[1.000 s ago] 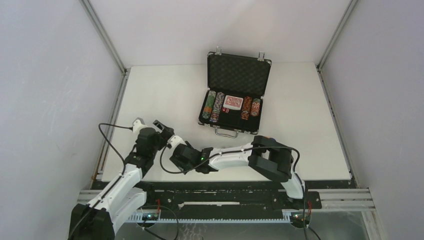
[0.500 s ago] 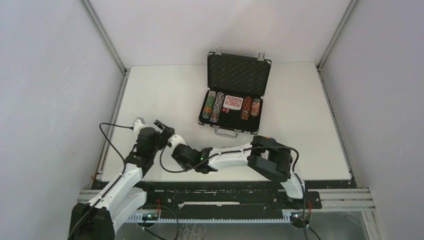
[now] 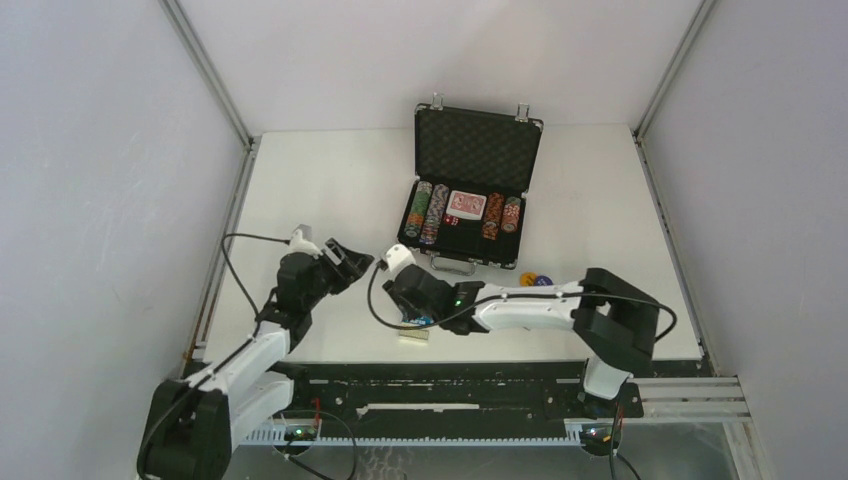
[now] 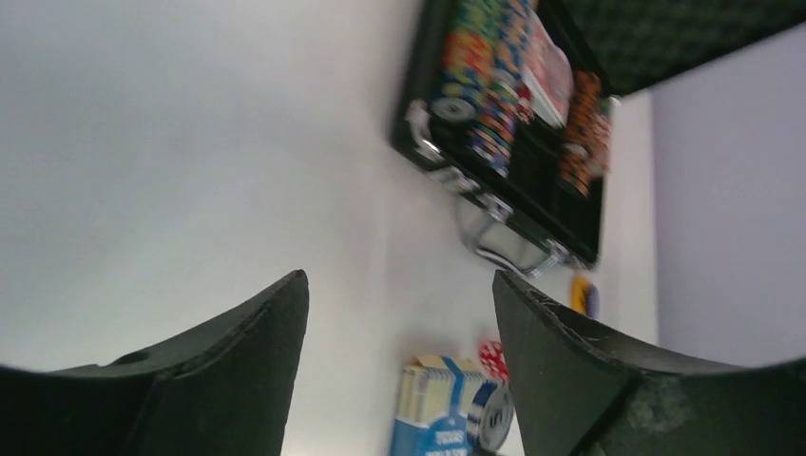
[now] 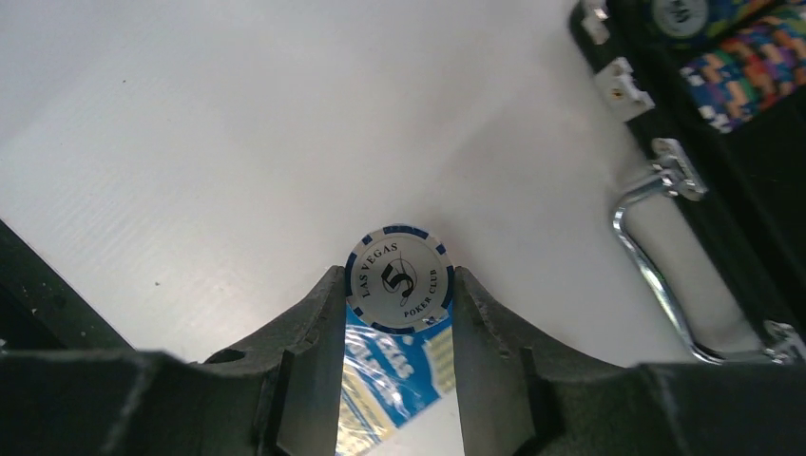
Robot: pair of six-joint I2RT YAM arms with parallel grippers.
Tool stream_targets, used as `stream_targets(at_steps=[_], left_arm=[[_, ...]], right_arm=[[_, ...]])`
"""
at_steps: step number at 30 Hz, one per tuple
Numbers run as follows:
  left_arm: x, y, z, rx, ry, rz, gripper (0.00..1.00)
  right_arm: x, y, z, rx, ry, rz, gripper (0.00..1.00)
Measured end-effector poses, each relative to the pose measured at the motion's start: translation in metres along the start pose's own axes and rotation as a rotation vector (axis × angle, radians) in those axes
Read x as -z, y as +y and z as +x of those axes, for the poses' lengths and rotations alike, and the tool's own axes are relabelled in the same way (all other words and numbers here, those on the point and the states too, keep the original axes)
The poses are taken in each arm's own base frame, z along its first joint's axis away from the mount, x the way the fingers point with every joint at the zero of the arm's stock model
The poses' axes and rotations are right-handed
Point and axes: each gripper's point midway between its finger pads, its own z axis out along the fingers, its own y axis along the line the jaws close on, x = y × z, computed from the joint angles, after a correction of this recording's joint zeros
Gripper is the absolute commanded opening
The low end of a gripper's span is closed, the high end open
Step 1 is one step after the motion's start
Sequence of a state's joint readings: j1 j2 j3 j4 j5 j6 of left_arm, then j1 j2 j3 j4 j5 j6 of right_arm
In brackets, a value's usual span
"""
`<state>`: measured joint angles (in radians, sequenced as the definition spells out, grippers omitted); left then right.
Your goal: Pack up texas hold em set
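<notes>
The black briefcase [image 3: 470, 190] lies open at the back, with rows of poker chips [image 3: 428, 213] and red-backed cards [image 3: 465, 205] inside. My right gripper [image 3: 418, 318] points down in front of the case and is shut on a white and blue poker chip [image 5: 399, 278]. The blue card box [image 5: 404, 380] lies on the table just under it. My left gripper [image 3: 356, 262] hovers open to the left, holding nothing. In the left wrist view the card box [image 4: 439, 413] and a small red and white piece [image 4: 491, 359] lie ahead of the open left gripper [image 4: 399, 285].
Yellow and blue round buttons [image 3: 535, 280] lie right of the case's silver handle [image 3: 452, 266]. The handle [image 5: 656, 256] and a latch [image 5: 623, 81] sit close on the right in the right wrist view. Grey walls enclose the white table [image 3: 320, 190].
My right arm has swung right from beside the left gripper to the front of the case, uncovering the card box and buttons. The left arm has reached forward and right, its jaws slightly narrower.
</notes>
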<state>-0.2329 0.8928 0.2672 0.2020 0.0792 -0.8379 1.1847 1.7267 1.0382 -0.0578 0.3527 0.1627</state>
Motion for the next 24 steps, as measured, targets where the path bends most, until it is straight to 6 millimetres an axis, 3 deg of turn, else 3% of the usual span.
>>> stream_targets(at_steps=[7,13,24], left_arm=[[-0.012,-0.049,0.037,0.029,0.211,0.304,0.65],[0.002,-0.087,0.048,0.029,0.291,0.516,0.65],[0.012,-0.096,0.070,-0.007,0.377,0.564,0.59]], right_arm=[[0.019,-0.028,-0.014,0.000,-0.068,-0.010,0.38],[0.022,-0.031,-0.026,0.008,-0.106,-0.029,0.38],[0.023,-0.038,-0.030,0.013,-0.115,-0.018,0.38]])
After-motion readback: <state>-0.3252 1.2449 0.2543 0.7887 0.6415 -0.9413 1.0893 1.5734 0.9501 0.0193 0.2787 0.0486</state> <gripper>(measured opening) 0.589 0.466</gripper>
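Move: The white poker chip, already pinched in the right fingers, is about 10 cm to the left hand's right, 6 cm back and 3 cm lower. From the left hand, the blue-labelled box is roughly 12 cm right, 9 cm back and 9 cm below. From the right hand, the left gripper waits some 10 cm left, 6 cm ahead and 3 cm higher; the case handle is about 10 cm ahead and 10 cm right, 4 cm below. Rightward, fast at first and then easing off, the left hand goes about 11 cm towards the chip, also drifting back and rising some 3 cm each, while it swings clockwise about 35 degrees, its left side rolls down, and its open fingers narrow around the chip's edge without a visible grip. The right hand keeps its pinch, lifts the chip about 4 cm with a little forward and rightward travel, mostly early on, then nearly holds still. ##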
